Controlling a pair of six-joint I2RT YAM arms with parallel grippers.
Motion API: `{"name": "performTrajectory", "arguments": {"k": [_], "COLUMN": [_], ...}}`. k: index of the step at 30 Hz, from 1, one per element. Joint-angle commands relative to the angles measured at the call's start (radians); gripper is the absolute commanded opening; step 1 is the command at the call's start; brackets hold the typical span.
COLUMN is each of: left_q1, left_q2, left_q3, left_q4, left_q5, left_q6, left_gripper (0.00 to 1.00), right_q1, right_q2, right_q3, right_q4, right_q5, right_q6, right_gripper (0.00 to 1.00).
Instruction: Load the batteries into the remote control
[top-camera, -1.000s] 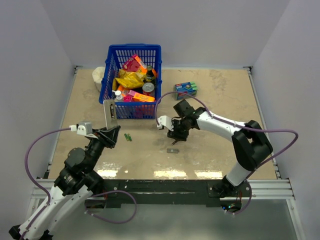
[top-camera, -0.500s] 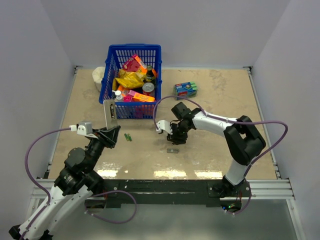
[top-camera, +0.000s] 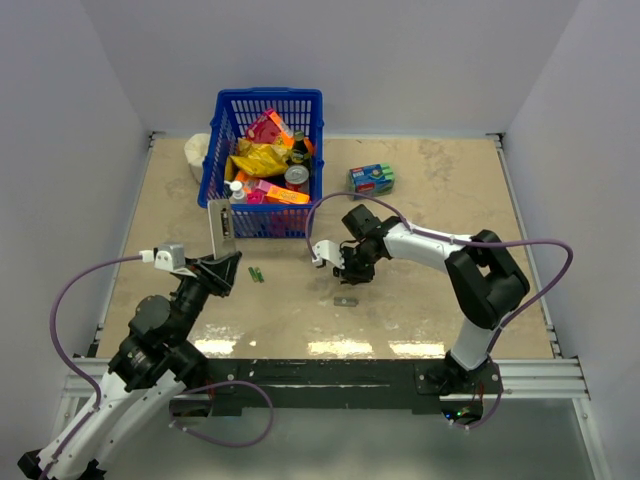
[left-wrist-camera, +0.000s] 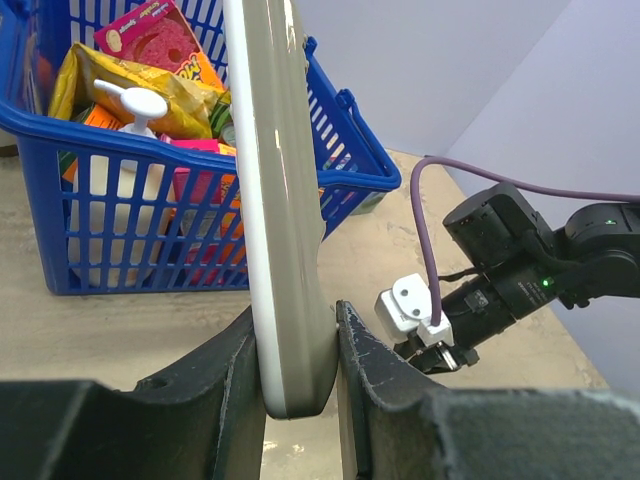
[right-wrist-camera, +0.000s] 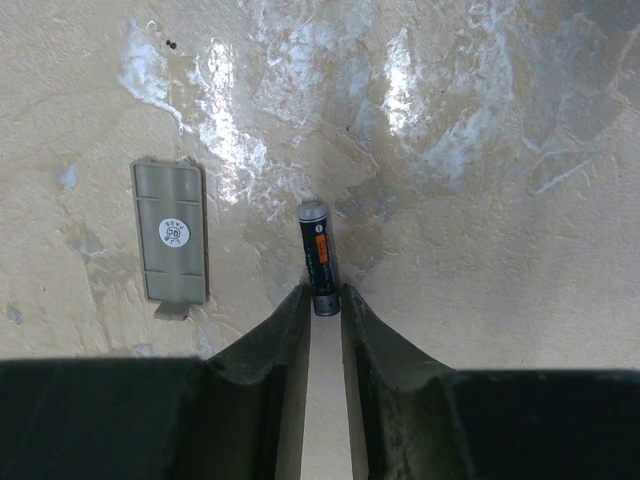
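Observation:
My left gripper (top-camera: 224, 268) is shut on the lower end of the remote control (top-camera: 221, 228), a slim grey bar held upright above the table in front of the basket. In the left wrist view the remote control (left-wrist-camera: 280, 200) stands clamped between both fingers of the left gripper (left-wrist-camera: 297, 370). My right gripper (top-camera: 350, 272) is down on the table at the centre. In the right wrist view its narrow jaws touch both sides of the near end of a dark battery (right-wrist-camera: 318, 252) lying on the table, so the right gripper (right-wrist-camera: 324, 300) is shut on it.
The grey battery cover (right-wrist-camera: 172, 235) lies flat just left of the battery, and shows as the cover (top-camera: 346, 300) below the right gripper. A tiny green pair of sticks (top-camera: 257, 274) lies near the left gripper. A full blue basket (top-camera: 268, 95) stands behind, with a blue-green box (top-camera: 371, 178) to its right.
My right arm has shifted a little to the left and settled low over the table. The left arm and the remote have not moved.

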Motion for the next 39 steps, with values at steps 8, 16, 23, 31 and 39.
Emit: {"name": "performTrajectory", "arguments": {"k": [8,16,23,31,39], "left_q1": [-0.006,-0.005,-0.005,-0.005,-0.005], "left_q2": [0.056,0.127,0.173,0.253,0.279], "left_q3": [-0.039,-0.100,-0.185,-0.200,-0.205], "left_q4": [0.128,0.270,0.421,0.562,0.626], "left_q5": [0.046,0.095,0.179,0.259,0.329], "left_q6": [-0.024,-0.051,-0.044,-0.024,0.013], "left_gripper": [0.00,0.00,0.00,0.00,0.00], "right_q1": [0.006,0.021,0.045,0.105,0.180], "right_q2": [-0.031,-0.217,-0.379,-0.546,-0.519], "right_q3": [-0.010,-0.085,-0.073,-0.005,0.111], "right_q4": [0.024,0.182,0.251,0.283,0.240], "right_q5": [-0.070,-0.130,-0.123,-0.040,0.011], "right_q6": [0.146,0.367,0.633,0.956,1.226], "right_gripper": [0.00,0.00,0.00,0.00,0.00]}}
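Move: The loose battery lies right at the right fingertips, its middle some 2 cm to the left of that hand and about 1 cm lower; the battery cover is roughly 6 cm back and 2 cm to the left. The remote, held up in the left hand, is about 29 cm to the right hand's left, 3 cm back and 30 cm higher, and the two green batteries lie 27 cm left and 3 cm ahead. From the left hand, the loose battery is about 7 cm ahead, 25 cm right and 24 cm below. The right fingers finish closing and pinch the loose battery by one end, then after a slight draw back the hand lifts it about 24 cm, drifting 8 cm left and 5 cm back towards the remote while the wrist swings up and clockwise, so that the fingers go from pointing steeply down to pointing mostly left. Meanwhile the left hand keeps its pinch on the remote's lower end and brings it some 7 cm right to meet the battery, first sinking about 6 cm and then coming up a little, turning about 15 degrees clockwise. ##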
